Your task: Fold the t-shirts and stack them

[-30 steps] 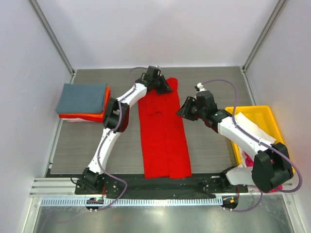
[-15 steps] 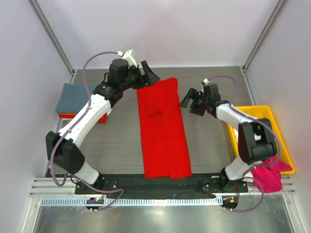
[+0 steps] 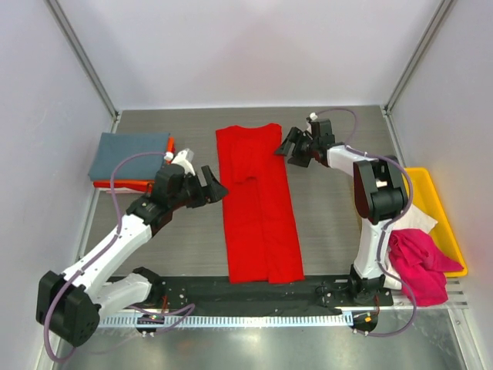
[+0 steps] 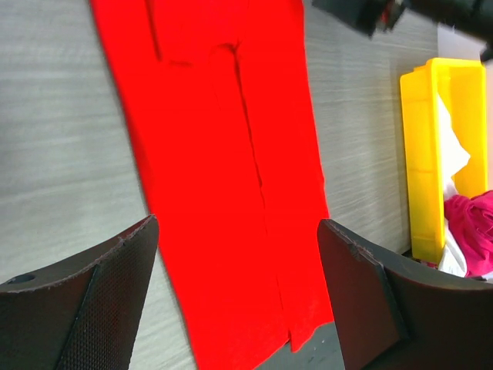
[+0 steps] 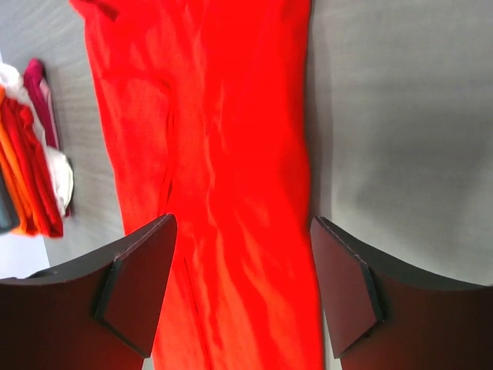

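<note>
A bright red t-shirt, folded lengthwise into a long strip, lies flat in the middle of the table. My left gripper hovers open just left of its upper half, holding nothing. In the left wrist view the red t-shirt fills the gap between the spread fingers. My right gripper is open beside the shirt's top right edge; the right wrist view shows the red t-shirt beneath its jaws. A slate grey-blue t-shirt tops an orange t-shirt at far left.
A yellow tray stands at the right edge, with a white t-shirt and a magenta pink t-shirt spilling over its near end. The same tray shows in the left wrist view. Grey walls enclose the table.
Both grippers have opened. The left arm swung from the shirt's top end back to its left side. The right gripper moved down to the shirt's top right corner.
</note>
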You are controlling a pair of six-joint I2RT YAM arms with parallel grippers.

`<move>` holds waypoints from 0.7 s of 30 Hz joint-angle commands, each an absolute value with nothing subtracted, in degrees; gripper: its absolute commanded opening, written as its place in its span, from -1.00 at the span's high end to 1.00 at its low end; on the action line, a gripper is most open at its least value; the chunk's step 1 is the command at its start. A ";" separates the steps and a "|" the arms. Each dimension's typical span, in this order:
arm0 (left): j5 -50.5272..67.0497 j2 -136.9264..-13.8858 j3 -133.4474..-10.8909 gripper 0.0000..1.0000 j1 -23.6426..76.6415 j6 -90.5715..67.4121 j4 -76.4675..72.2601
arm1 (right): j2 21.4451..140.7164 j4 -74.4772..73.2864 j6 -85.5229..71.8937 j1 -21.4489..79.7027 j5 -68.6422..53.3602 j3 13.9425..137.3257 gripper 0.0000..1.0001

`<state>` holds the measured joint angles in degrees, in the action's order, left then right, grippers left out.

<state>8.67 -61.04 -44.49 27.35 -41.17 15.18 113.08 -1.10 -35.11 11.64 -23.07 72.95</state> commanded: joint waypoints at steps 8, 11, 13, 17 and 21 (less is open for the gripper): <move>9.84 -50.37 -32.44 -0.68 27.51 -45.79 12.83 | 128.31 1.32 -35.95 9.05 -23.73 89.46 -0.42; 10.46 -49.13 -31.38 -0.68 27.60 -46.05 13.01 | 133.05 0.62 -36.47 8.62 -24.08 95.26 -0.39; 10.46 -48.69 -30.94 -0.67 27.51 -46.32 13.45 | 137.17 -1.30 -37.26 8.61 -25.04 100.27 -0.34; 10.28 -48.52 -29.54 -0.66 27.60 -46.93 13.71 | 143.51 -2.02 -39.98 8.61 -27.33 109.13 -0.06; 10.02 -47.73 -28.04 -0.66 27.60 -48.07 13.36 | 148.26 -2.99 -42.01 8.61 -28.30 115.38 0.35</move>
<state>9.54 -49.08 -28.93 27.38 -46.72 14.98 144.68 0.56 -40.27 8.40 -27.62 111.20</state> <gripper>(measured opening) 0.831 0.364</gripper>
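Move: The right hand, open above the table beside the red t-shirt's right edge, has that shirt's far right corner about 15 cm ahead, 2 cm to its left and 5 cm below. The shirt's far left corner lies level with that corner, some 21 cm farther left; the yellow bin is about 25 cm back and 40 cm right of the hand. From the left hand the far right corner is roughly 35 cm ahead, 20 cm right and 16 cm below. The right hand reaches forward about 15 cm along the red shirt's right edge to its far right corner, sinking some 3 cm, mostly early on, while its fingers go from wide open to about a third open around the cloth there. The left hand, still open and empty, draws back about 5 cm and sinks as far, away from that corner. ##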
